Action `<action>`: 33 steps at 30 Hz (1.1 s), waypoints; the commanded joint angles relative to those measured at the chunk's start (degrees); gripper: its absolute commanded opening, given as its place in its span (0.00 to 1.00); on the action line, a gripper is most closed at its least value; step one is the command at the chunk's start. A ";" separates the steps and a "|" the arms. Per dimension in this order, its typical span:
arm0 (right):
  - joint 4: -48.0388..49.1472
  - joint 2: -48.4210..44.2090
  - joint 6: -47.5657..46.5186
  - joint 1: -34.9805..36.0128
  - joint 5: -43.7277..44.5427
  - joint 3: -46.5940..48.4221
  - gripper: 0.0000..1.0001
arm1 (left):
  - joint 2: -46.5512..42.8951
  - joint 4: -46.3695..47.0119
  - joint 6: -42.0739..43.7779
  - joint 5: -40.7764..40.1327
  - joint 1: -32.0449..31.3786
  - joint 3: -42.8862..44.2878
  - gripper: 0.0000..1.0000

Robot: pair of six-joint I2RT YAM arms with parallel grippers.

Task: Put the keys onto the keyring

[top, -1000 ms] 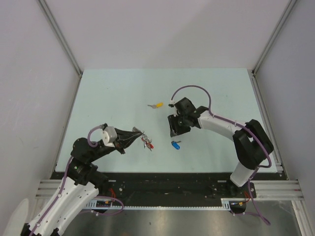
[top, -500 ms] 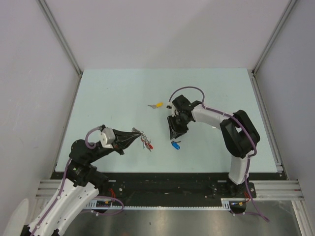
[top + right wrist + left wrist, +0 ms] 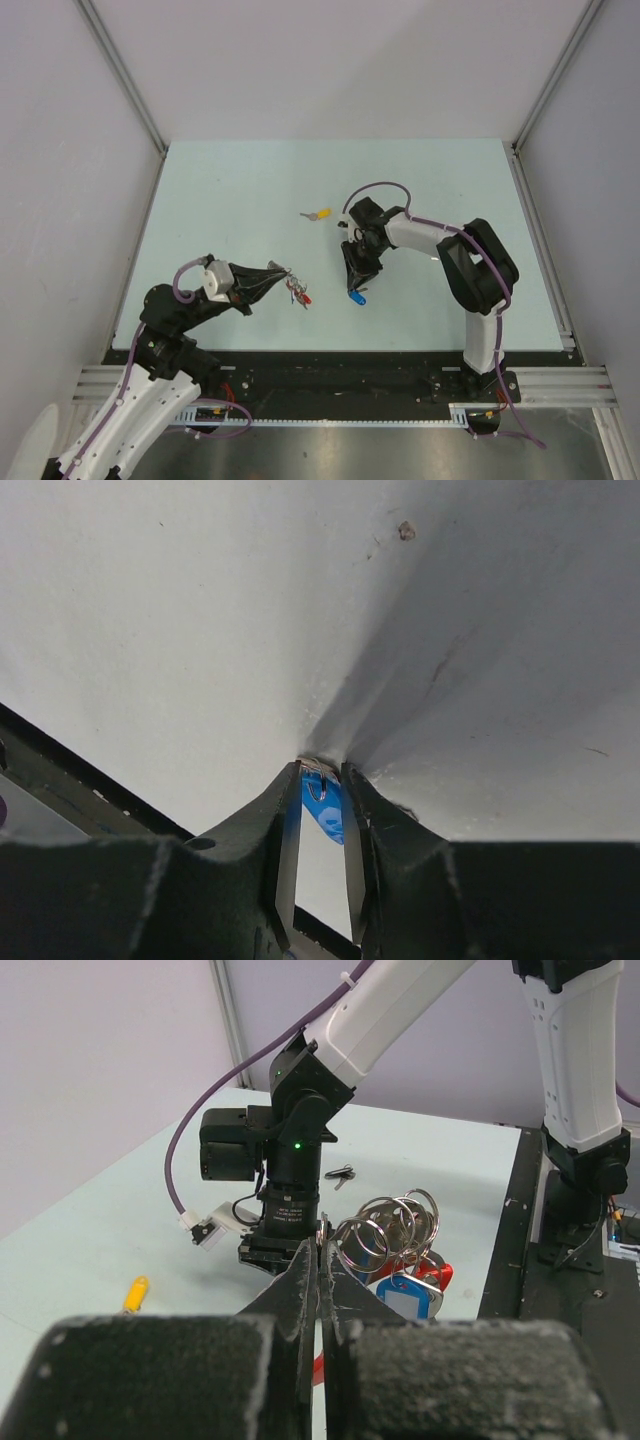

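My left gripper (image 3: 283,270) (image 3: 322,1243) is shut on the keyring (image 3: 295,285), a bunch of silver rings (image 3: 385,1235) held well above the table. A blue tag (image 3: 405,1298) and a red piece (image 3: 306,297) hang from the bunch. The blue-capped key (image 3: 355,297) (image 3: 323,805) lies on the table. My right gripper (image 3: 354,288) (image 3: 322,772) points straight down onto it. Its fingertips rest on the table with the blue cap between them, still closing on it. A yellow-capped key (image 3: 320,214) (image 3: 134,1293) lies farther back on the table.
The pale green table (image 3: 230,200) has grey walls on three sides and a black rail along the near edge. The right arm's wrist (image 3: 290,1160) stands close in front of the left gripper. A small dark item (image 3: 340,1173) lies beyond it.
The right gripper has dropped onto the blue-capped key and narrowed its jaws around it. The left gripper has held still with the keyring.
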 commanded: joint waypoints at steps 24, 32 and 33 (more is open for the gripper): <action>-0.51 -8.48 -7.41 3.05 7.47 1.87 0.00 | 1.19 2.01 -1.27 2.23 0.54 0.74 0.00; 2.82 -14.47 -12.77 9.54 20.48 -1.72 0.00 | 1.63 1.84 -1.27 2.15 0.63 0.83 0.00; 3.26 -14.38 -12.86 10.17 24.42 -2.25 0.00 | 1.63 1.84 -1.27 2.06 0.63 0.74 0.00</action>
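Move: The blue-tagged key lies on the table right between the right hand's open fingertips, its middle perhaps 1 cm back of the hand point and 1 cm below it. From the right hand, the keyring held in the left fingers hangs roughly 9 cm back, 9 cm to the left and 24 cm up; the yellow-tagged key lies some 20 cm ahead and 7 cm left. From the left hand, the blue-tagged key is about 10 cm ahead, 11 cm right and 27 cm below. The right hand stays low at the table while its part-open fingers shut and pinch the blue-tagged key, then it rises some 7 cm, picking up speed, carrying the key towards the height of the keyring. As it rises, the wrist swings the downward-pointing fingers about 25 degrees forward and turns roughly 10 degrees counter-clockwise, while the left hand holds nearly still and keeps its grip on the keyring. ##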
